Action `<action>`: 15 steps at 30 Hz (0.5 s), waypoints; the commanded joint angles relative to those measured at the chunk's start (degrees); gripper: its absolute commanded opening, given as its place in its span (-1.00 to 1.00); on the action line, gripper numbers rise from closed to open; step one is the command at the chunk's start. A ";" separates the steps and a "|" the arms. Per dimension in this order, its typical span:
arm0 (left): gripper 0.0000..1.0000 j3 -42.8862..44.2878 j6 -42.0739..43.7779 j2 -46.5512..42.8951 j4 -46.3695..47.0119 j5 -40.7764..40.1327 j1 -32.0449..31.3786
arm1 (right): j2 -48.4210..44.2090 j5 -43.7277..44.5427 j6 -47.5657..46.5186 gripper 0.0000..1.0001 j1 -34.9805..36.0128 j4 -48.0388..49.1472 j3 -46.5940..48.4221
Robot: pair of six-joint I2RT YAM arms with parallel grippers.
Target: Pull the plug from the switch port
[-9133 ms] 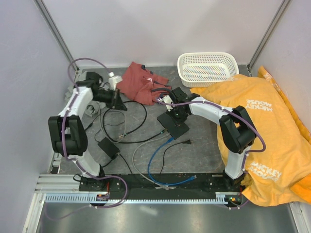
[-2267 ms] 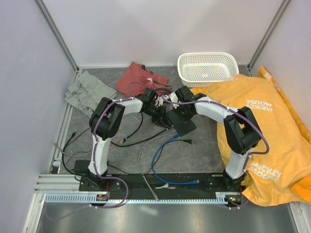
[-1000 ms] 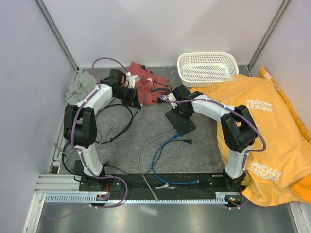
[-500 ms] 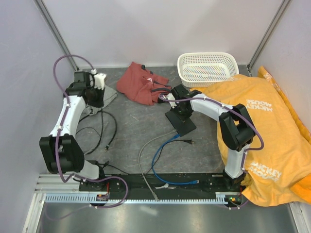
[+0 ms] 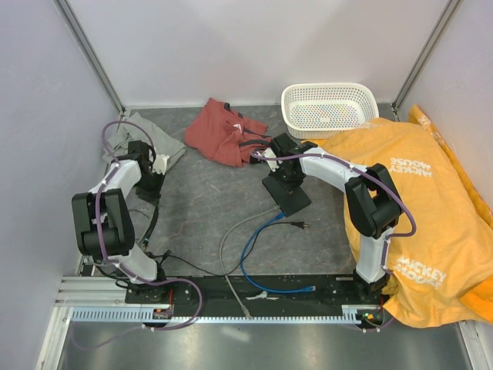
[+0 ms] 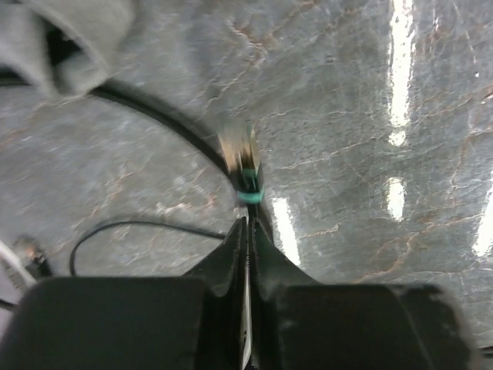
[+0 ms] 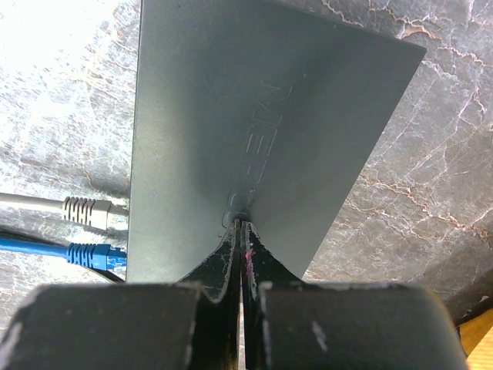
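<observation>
The switch (image 5: 291, 199) (image 7: 254, 116) is a flat black box lying mid-table. My right gripper (image 5: 283, 179) (image 7: 242, 223) is shut, its tips pressing down on the top face. A grey plug (image 7: 88, 210) and a blue plug (image 7: 91, 253) sit at the box's left edge. My left gripper (image 5: 150, 183) (image 6: 248, 222) is far off at the table's left side. It is shut on a thin black cable just behind its plug (image 6: 245, 166), which has a teal band and hangs free, blurred, over the grey floor.
A white basket (image 5: 330, 108) stands at the back right, with a red cloth (image 5: 225, 131) and a grey cloth (image 5: 150, 139) at the back. Orange fabric (image 5: 416, 200) covers the right side. Grey (image 5: 231, 239) and blue (image 5: 254, 247) cables trail toward the front rail.
My left gripper has drawn back from the rear-left corner toward the near side with the black cable, its jaws closing tighter. The right gripper stays on the switch.
</observation>
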 commanded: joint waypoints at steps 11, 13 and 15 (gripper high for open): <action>-0.03 24.78 -10.92 -0.34 -0.46 30.56 -3.98 | 4.38 -2.33 -0.01 -1.00 1.30 9.08 -2.95; 0.06 27.43 -13.84 2.37 -0.55 35.82 -5.56 | 4.38 -2.25 -0.18 -1.00 1.13 9.08 -2.59; 0.14 30.42 -17.53 4.48 -0.20 37.96 -9.85 | 4.29 -2.07 -0.27 -0.99 1.22 8.99 -2.51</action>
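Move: Nearly 40 cm to the left hand's right, some 2 cm nearer the base and 2 cm lower, sits the grey plug in the switch port; the blue plug is about 40 cm right and 5 cm back. The black cable's freed plug lies just 3 cm ahead, and the red cloth some 22 cm ahead and 24 cm right. From the right hand, the grey plug is roughly 6 cm back, 5 cm left and 2 cm down. Letting the black cable be, the left hand opens its shut fingers to about half and, after a tiny dip, climbs some 15 cm while swinging about 10 cm forward and 10 cm right towards the red cloth. Its fingertips tilt out forward and rightward by some 35 degrees. The right hand stays still, shut fingertips still resting on the switch's top. ##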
